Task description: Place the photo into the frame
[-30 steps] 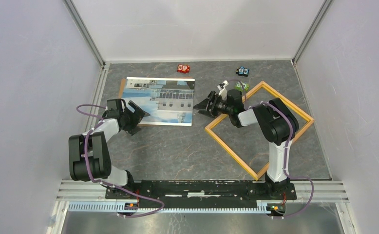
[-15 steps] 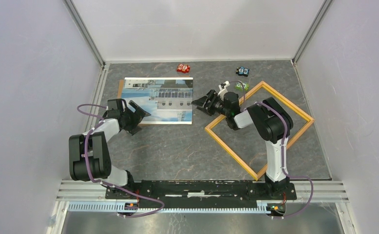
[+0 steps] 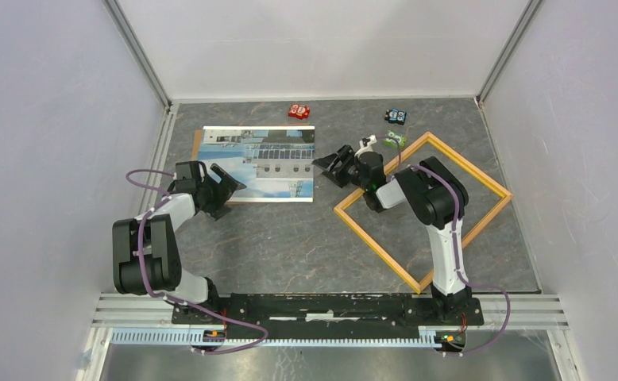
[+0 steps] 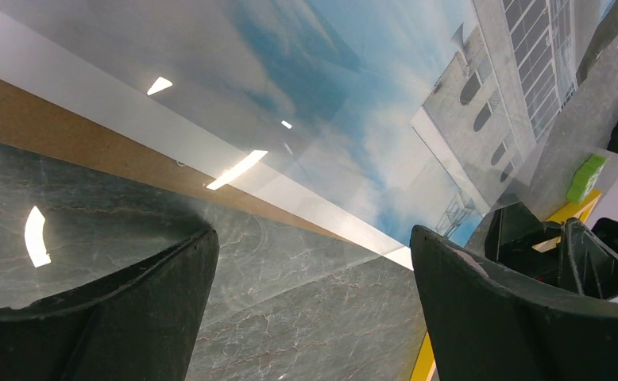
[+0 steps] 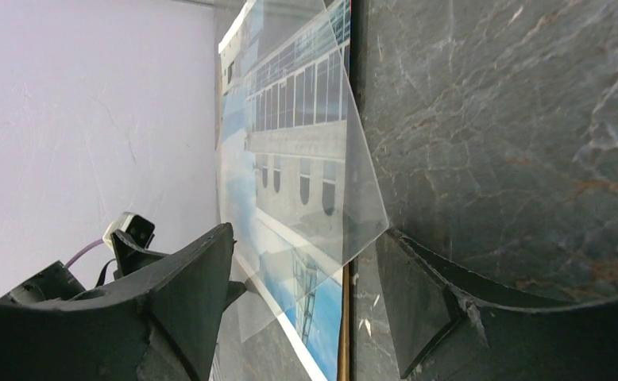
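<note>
The photo (image 3: 258, 163), a white building against blue sky, lies flat at the back left on a brown backing board (image 3: 197, 144). A clear sheet (image 5: 345, 198) lies skewed over it. The yellow-orange frame (image 3: 367, 234) lies empty on the table to the right, turned like a diamond. My right gripper (image 3: 331, 164) is open at the photo's right edge. In the right wrist view the sheet's corner pokes between its fingers (image 5: 187, 294). My left gripper (image 3: 225, 190) is open and low at the photo's near left corner. Only table shows between its fingers (image 4: 480, 302), with the photo (image 4: 353, 119) just beyond.
Three small toy cars sit at the back: red (image 3: 299, 110), blue and black (image 3: 396, 117), and green (image 3: 394, 140) just off the frame's far corner. The right arm's elbow hangs over the frame. Walls close in the left, back and right sides.
My right gripper has moved back and left, up to the photo's right edge, and the photo has shifted slightly left. The left arm has not moved.
</note>
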`<state>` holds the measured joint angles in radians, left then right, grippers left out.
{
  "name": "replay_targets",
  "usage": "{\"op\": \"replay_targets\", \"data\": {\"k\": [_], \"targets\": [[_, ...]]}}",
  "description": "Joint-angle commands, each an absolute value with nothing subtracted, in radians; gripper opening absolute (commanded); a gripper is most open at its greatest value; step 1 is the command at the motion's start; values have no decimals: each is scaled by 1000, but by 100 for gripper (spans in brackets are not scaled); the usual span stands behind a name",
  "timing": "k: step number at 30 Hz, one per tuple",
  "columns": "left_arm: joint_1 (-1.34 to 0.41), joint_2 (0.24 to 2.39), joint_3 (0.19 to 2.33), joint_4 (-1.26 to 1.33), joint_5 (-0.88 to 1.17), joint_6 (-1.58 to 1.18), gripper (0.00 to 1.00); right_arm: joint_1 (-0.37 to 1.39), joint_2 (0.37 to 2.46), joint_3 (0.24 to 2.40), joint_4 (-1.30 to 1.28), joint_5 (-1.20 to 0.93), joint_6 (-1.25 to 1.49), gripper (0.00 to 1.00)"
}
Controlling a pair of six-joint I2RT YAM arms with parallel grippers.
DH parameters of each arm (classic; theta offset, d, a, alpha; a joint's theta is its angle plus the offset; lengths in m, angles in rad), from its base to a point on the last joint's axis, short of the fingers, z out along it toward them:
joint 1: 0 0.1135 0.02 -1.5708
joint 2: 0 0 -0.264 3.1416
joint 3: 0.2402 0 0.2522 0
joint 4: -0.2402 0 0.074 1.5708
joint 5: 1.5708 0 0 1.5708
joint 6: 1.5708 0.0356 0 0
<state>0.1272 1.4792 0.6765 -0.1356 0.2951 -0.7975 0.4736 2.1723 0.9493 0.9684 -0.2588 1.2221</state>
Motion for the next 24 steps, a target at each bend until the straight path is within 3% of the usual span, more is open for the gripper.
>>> {"op": "replay_targets", "data": {"k": [1,12,18,24], "targets": [[115,1536,615,-234,242,-775,100,465,2204,1009,945,-222,1228,72],[115,1548,622,-233,242,-776,100,487,2231,1071,947,-250,1266,64],[112,1546,626,-229,255,-779,100,523,2192,1055,1006,-227,1256,42],[81,1446,637,-267,257,-744,100,514,2164,1076,895,-225,1122,7]]}}
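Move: The free right-hand corner of the clear sheet that overlies the photo stands at the right gripper's open fingers, about 2 cm to its left, 1 cm ahead and 1 cm lower. The photo's middle is roughly 17 cm left, 1 cm ahead and 4 cm below; the frame's left corner is some 10 cm back, 4 cm right. From the left gripper, that sheet corner is about 21 cm right and 9 cm ahead. Ease the right gripper about 2 cm forward with its fingers still wide, then bring it some 2.5 cm left and slightly back, so that the clear sheet's corner sits between the fingers. Close the fingers during that leftward move and pinch the sheet, without turning the wrist. ##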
